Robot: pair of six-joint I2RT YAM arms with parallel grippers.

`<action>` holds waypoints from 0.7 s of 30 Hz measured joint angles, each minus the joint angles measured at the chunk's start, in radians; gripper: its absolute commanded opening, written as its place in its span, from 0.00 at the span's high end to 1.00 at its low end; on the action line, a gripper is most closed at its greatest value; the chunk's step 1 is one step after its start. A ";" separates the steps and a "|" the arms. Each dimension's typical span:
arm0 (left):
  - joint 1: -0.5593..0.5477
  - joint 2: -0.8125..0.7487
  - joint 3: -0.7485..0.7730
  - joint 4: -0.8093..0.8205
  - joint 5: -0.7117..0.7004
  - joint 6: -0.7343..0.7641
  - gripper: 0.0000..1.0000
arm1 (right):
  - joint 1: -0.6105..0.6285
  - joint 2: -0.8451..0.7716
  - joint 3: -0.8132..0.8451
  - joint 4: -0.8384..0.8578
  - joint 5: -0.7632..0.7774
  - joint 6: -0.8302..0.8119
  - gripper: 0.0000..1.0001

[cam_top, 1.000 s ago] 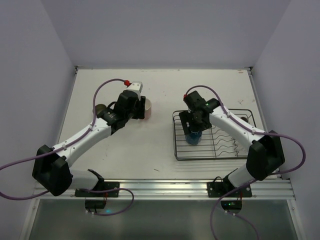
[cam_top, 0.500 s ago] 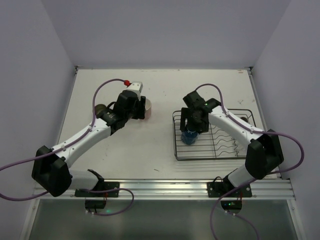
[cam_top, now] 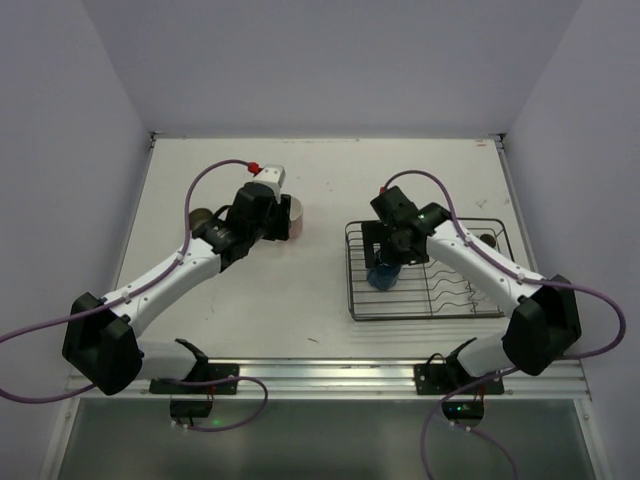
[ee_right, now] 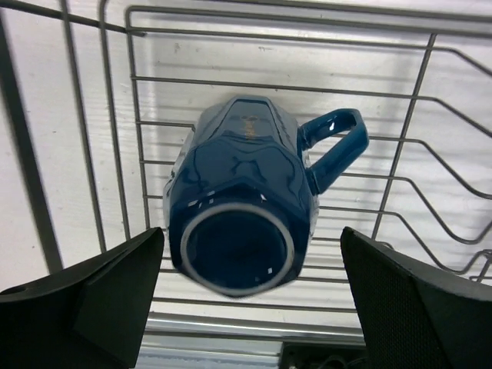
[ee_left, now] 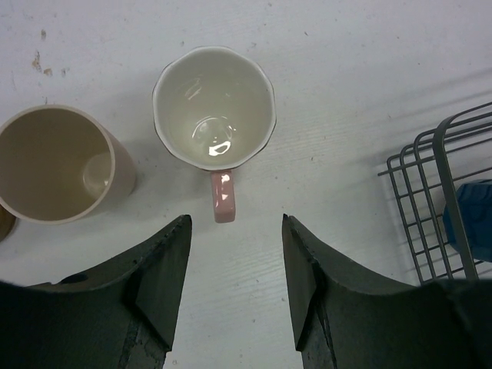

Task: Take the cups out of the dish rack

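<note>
A blue cup (ee_right: 242, 207) rests tilted in the wire dish rack (ee_right: 115, 115), its base ring towards the right wrist camera and its handle to the right. My right gripper (ee_right: 252, 231) is open wide, one finger on each side of the cup and neither touching it. In the top view that gripper (cam_top: 389, 260) hangs over the rack's (cam_top: 460, 312) left end, just above the blue cup (cam_top: 383, 278). The left gripper (ee_left: 235, 231) is open and empty, just short of the handle of an upright pink cup (ee_left: 214, 104) on the table. A beige cup (ee_left: 54, 165) stands to its left.
The rack's left edge (ee_left: 419, 177) and a bit of the blue cup (ee_left: 473, 219) show at the right of the left wrist view. A dark brown cup (cam_top: 202, 216) stands beside the left arm. A small dark object (cam_top: 487, 240) sits at the rack's far right corner.
My right gripper has opened wide and let go of the blue cup, which now lies in the rack. The right wrist shifted slightly. The left arm has stayed put.
</note>
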 measured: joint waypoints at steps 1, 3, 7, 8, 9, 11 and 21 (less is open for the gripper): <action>0.000 0.000 0.000 0.000 0.000 0.000 0.46 | 0.000 -0.018 0.001 -0.001 0.000 -0.015 0.01; 0.000 0.000 0.000 0.000 0.002 0.000 0.46 | 0.000 -0.062 0.006 -0.001 0.000 -0.045 0.01; 0.000 -0.001 0.000 0.000 0.014 0.000 0.46 | 0.000 -0.145 0.046 -0.005 -0.031 -0.118 0.01; 0.000 -0.002 0.000 0.001 0.017 0.000 0.46 | 0.001 -0.151 0.066 -0.011 -0.048 -0.142 0.01; 0.000 -0.005 -0.003 0.002 0.019 0.000 0.46 | 0.004 -0.153 0.081 -0.014 -0.055 -0.163 0.01; 0.000 -0.017 -0.015 0.006 0.026 0.000 0.46 | 0.014 -0.153 0.101 -0.014 -0.064 -0.216 0.01; 0.000 -0.065 -0.033 0.013 0.062 0.001 0.47 | 0.056 -0.219 -0.050 0.000 -0.006 -0.650 0.01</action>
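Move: Wide open, the right fingers stand astride the top of the upside-down blue mug, whose middle is about 4 cm below the hand, 1 cm ahead and 1 cm left. The black cup stands roughly 9 cm ahead of this hand and 21 cm to its right; the clear glass some 20 cm right and 2 cm back. From the left hand, the blue mug lies about 20 cm right, 7 cm back and 10 cm below. Rising quickly from around the blue mug, the right hand climbs about 7 cm with its fingers kept wide open, then sinks back some 3 cm while drifting right and a little back. Throughout, the wrist turns counter-clockwise, some 35 degrees in all, and the fingertips tilt slightly more forward, leaving the gripper above the mug at a new angle. ##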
